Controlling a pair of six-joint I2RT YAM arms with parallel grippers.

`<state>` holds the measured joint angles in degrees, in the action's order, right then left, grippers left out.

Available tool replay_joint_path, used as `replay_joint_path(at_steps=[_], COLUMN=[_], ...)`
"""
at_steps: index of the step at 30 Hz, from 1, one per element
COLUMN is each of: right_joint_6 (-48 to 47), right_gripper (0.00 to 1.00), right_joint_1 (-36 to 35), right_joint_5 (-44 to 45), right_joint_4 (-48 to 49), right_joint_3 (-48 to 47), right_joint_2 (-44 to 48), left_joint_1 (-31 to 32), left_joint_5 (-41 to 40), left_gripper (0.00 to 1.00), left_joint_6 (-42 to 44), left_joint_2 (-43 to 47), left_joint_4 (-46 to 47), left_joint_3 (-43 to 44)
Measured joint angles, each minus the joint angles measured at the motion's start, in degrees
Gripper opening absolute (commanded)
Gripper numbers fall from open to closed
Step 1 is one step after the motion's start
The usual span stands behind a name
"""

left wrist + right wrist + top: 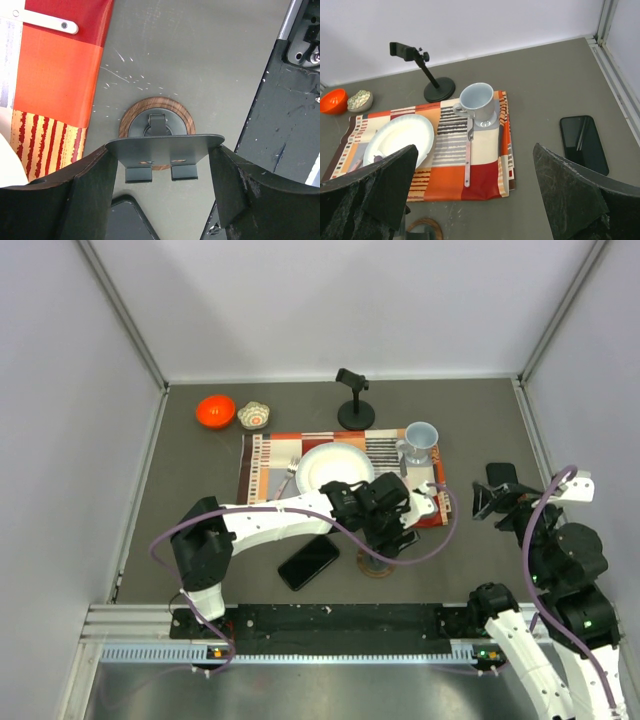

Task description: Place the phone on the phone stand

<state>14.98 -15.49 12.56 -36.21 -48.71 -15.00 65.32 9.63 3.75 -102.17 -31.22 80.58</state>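
The phone stand (165,146) has a tilted grey plate on a round brown disc base (376,566). My left gripper (164,156) reaches down over it, and its two fingers press the plate's left and right ends. The left gripper (388,538) hides most of the stand in the top view. A black phone (308,562) lies flat on the table just left of the stand; one corner of the phone (125,220) shows under my left wrist. A second black phone (583,145) lies at the right, beyond my right gripper (475,165), which hangs wide open and holds nothing.
A striped orange placemat (272,472) carries a white plate (335,465), a mug (420,441) and a metal utensil (468,160). Behind it stands a black clamp post (353,400). An orange bowl (215,411) and a small patterned bowl (253,416) sit back left. A black rail (330,618) borders the near edge.
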Motion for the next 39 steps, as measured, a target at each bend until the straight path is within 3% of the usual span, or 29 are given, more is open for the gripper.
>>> replay_joint_path(at_steps=[3,4,5,13,20,27,30,36,39], right_joint_6=[0.2,0.4,0.7,6.8,14.0,16.0,14.3,9.5,7.0], right_gripper=[0.99,0.99,0.99,0.99,0.99,0.99,0.99,0.99,0.99], right_joint_1=[0.0,0.0,0.0,0.0,0.0,0.0,0.0,0.0,0.0], right_joint_5=[0.0,0.0,0.1,4.5,9.0,10.6,10.8,12.0,11.5], right_joint_4=[0.2,0.3,0.5,7.7,21.6,36.9,42.8,45.4,45.5], right_joint_3=[0.9,1.2,1.5,1.6,1.2,0.4,2.1,3.0,3.0], right_joint_2=[0.0,0.0,0.0,-4.2,-14.5,-22.4,-22.6,-23.6,-24.1], left_joint_1=[0.0,0.1,0.1,0.1,0.2,-0.8,-6.3,-29.5,-36.6], left_joint_5=[-1.0,-1.7,-2.6,-9.2,-13.2,-28.2,-31.5,-36.1,-40.1], left_gripper=[0.22,0.08,0.0,0.0,0.0,0.0,0.0,0.0,0.0], left_joint_6=[-1.0,-1.6,-2.5,-10.1,-15.9,-21.8,-23.2,-24.3,-23.0], left_joint_2=[0.0,0.0,0.0,3.2,16.1,28.6,32.7,37.4,37.5], left_joint_4=[0.2,0.2,0.2,-0.4,-2.6,-11.1,-15.1,-15.3,-13.5], left_joint_3=[0.0,0.1,0.1,0.1,-2.1,-2.4,-2.2,-4.3,-7.4])
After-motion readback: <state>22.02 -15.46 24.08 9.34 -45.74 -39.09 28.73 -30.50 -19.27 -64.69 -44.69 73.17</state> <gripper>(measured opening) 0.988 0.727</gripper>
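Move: The phone stand is already in the left hand's grip, still on the table; the open side it is taken towards begins at the placemat's left edge, about 40 cm left and 20 cm ahead, some 10 cm lower. From this hand the phone lies roughly 21 cm left and 3 cm back, the plate 13 cm left and 22 cm ahead. From the right hand, that edge is about 58 cm left, 18 cm ahead. The phone stand, still pinched by its plate, is eased a little forward by the left hand, then lifted off the table and swung fast leftward, about 33 cm left, 16 cm up and 14 cm forward, towards the placemat's left edge, turning some 80 degrees counter-clockwise. The empty, open right hand moves about 11 cm forward and 8 cm up, tipping its fingers upward. ##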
